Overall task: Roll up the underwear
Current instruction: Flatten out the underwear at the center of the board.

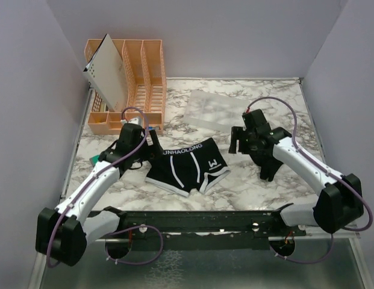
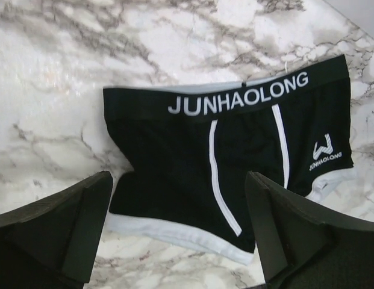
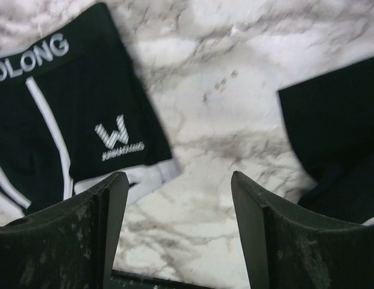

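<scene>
A black underwear with white trim and the lettering JUNHAOLONG lies flat and unrolled mid-table, waistband toward the back. In the left wrist view the underwear fills the middle. My left gripper hangs open just above its white leg hem, and from the top view the left gripper sits by the waistband's left end. My right gripper stands open over bare marble, right of the underwear's logo leg. The right gripper holds nothing. A second black cloth lies to its right.
An orange slotted rack with a white perforated sheet leaning in it stands at the back left. A clear plastic tray lies at the back middle. Grey walls close in both sides. A black rail runs along the near edge.
</scene>
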Controlling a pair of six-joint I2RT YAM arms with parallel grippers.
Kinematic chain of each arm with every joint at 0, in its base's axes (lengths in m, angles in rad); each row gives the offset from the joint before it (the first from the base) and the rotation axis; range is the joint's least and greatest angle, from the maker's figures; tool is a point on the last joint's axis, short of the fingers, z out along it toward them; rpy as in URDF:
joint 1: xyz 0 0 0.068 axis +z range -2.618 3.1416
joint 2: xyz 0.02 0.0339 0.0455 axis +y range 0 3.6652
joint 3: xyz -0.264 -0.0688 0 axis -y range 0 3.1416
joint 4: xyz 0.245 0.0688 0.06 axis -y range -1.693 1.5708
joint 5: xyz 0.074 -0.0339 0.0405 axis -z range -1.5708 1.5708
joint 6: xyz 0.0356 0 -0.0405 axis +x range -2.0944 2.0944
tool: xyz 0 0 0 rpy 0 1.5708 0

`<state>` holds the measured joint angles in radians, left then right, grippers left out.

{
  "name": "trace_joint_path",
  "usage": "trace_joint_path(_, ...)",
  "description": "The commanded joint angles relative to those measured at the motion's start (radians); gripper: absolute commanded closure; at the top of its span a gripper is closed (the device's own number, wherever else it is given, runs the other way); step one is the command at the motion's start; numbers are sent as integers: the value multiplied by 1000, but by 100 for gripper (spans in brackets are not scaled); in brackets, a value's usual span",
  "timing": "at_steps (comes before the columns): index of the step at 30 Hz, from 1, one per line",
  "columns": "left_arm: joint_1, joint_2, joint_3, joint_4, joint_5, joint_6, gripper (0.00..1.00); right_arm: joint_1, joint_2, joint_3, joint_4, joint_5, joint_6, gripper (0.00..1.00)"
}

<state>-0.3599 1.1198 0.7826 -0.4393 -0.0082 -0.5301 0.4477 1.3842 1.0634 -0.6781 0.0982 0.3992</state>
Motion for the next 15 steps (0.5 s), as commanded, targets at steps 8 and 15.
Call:
trace_joint_path(8,-13,-190,-263,-60,85,-298,1,0,-121,-313,144,-333,185,27)
trace_joint_path(15,-47,-130,-321,-11,81,-355,5,1,36,-297,144,-324,169,28)
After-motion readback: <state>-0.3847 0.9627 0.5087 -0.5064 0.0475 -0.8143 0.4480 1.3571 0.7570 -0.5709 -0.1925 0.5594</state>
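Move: The underwear lies spread in the middle. Its left leg hem is about 12 cm back, 4 cm right and 10 cm below the left hand, its waistband 11 cm right and roughly level fore-and-aft. From the right hand, the right leg hem is some 13 cm back and 5 cm left, 10 cm down; the waistband 14 cm left, 2 cm back; a dark cloth pile 12 cm right, 8 cm back. Both empty, open hands draw back about 8 cm, sinking some 7 cm towards the underwear's leg hems, tipping downward. ##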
